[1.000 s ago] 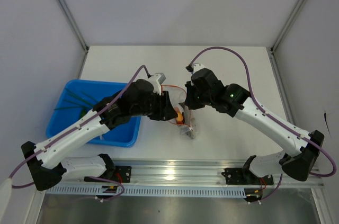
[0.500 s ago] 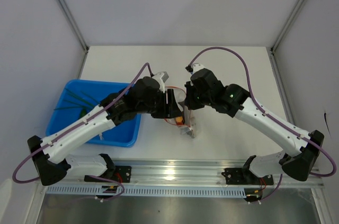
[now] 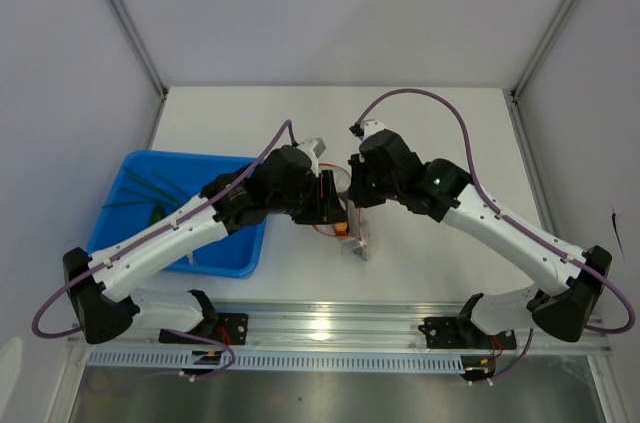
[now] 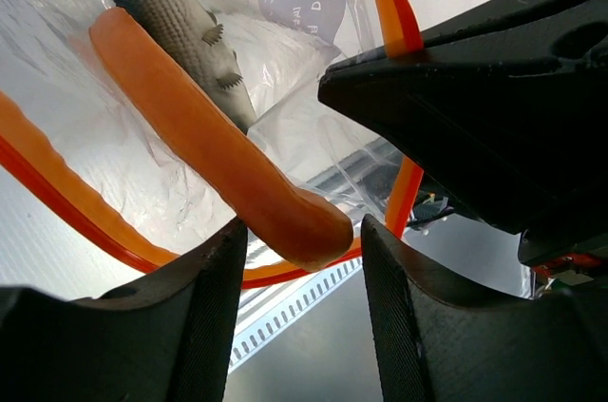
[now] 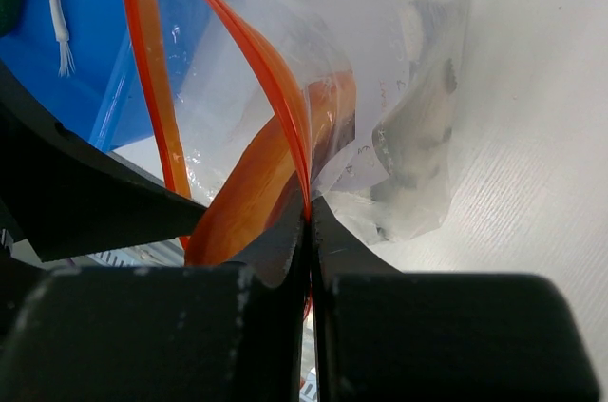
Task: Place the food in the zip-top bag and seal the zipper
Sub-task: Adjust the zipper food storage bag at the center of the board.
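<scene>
The clear zip-top bag (image 3: 352, 235) hangs upright at mid-table, mouth toward the left arm. My right gripper (image 5: 309, 217) is shut on its red-orange zipper (image 5: 275, 88) edge and holds the mouth up. A long orange food piece (image 4: 209, 136) slants into the bag, and a grey fish-shaped piece (image 4: 185, 22) lies deeper inside. My left gripper (image 4: 300, 274) is open at the mouth; the orange piece's rounded end sits between the fingers with a gap on each side. Thin green stalks (image 3: 140, 191) lie in the blue tray.
The blue tray (image 3: 125, 243) stands at the left, partly under the left arm, with a white rooted item (image 5: 57, 22) in it. The right gripper's black body (image 4: 494, 88) sits close beside the left fingers. An aluminium rail (image 3: 330, 328) runs along the near edge.
The left arm has moved slightly right, its gripper still at the bag's mouth. The right gripper has stayed put, shut on the zipper edge.
</scene>
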`<state>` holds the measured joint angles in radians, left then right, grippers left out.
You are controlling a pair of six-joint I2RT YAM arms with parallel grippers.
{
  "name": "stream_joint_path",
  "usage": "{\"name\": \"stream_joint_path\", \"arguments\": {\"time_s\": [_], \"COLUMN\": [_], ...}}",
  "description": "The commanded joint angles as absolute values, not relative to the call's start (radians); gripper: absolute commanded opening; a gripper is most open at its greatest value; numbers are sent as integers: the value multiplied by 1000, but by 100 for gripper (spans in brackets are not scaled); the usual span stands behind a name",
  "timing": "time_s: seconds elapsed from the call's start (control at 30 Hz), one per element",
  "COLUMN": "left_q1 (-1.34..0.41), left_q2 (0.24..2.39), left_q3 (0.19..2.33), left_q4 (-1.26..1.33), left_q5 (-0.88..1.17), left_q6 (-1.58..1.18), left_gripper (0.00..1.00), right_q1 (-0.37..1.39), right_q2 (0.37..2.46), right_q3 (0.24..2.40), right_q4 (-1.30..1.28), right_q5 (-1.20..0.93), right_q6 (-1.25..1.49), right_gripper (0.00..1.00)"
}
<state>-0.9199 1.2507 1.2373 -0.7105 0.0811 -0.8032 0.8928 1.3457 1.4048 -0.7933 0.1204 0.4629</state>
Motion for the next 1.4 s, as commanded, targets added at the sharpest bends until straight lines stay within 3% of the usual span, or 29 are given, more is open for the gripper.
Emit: {"name": "stream_joint_path", "arguments": {"time_s": [0.0, 0.07, 0.17, 0.3, 0.83, 1.37], "left_q1": [-930, -930, -930, -930, -896, -887], "left_q2": [1255, 1258, 1255, 1238, 1118, 1111], "left_q3": [1230, 1232, 1227, 1230, 1399, 1256], "left_q4": [-670, -664, -657, -653, -696, -540], "left_q5": [81, 84, 84, 80, 106, 9], "left_q6": [-818, -810, -799, -776, -795, -698], "left_gripper": [51, 44, 21, 1, 1, 1], "right_q1": [899, 897, 897, 897, 891, 879], "right_q2": [1335, 1333, 1331, 1325, 1319, 1285], "right_q3": [1408, 1410, 1411, 1405, 1385, 1355], "right_q4": [-761, -761, -767, -769, -758, -727], "right_q5": [138, 138, 141, 147, 170, 109], "right_q6": [469, 468, 469, 469, 457, 471], "right_gripper": [0, 0, 0, 0, 0, 0]}}
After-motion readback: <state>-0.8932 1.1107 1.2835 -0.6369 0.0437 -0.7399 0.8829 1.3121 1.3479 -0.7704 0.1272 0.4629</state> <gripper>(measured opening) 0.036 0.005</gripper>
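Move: The hot dog's near end already stands between the left gripper's open fingertips; its middle lies about 6 cm ahead, 2 cm right and 8 cm down, inside the bag. The fish lies deeper, roughly 7 cm ahead, 5 cm right and 15 cm below the left hand. The right gripper holds the zipper edge some 6 cm ahead and 6 cm right of the left; from the right hand, the hot dog's middle is level fore-and-aft, about 4 cm left and 8 cm below. Shut the left gripper on the near end of the hot dog where it sticks out of the bag mouth, then raise it about 10 cm, drifting slightly left and tilting the fingers some 15 degrees flatter, and let it sink back 2 to 3 cm, forward a little, with the pinch kept. Keep the right gripper closed on the zipper edge, nearly in place. ##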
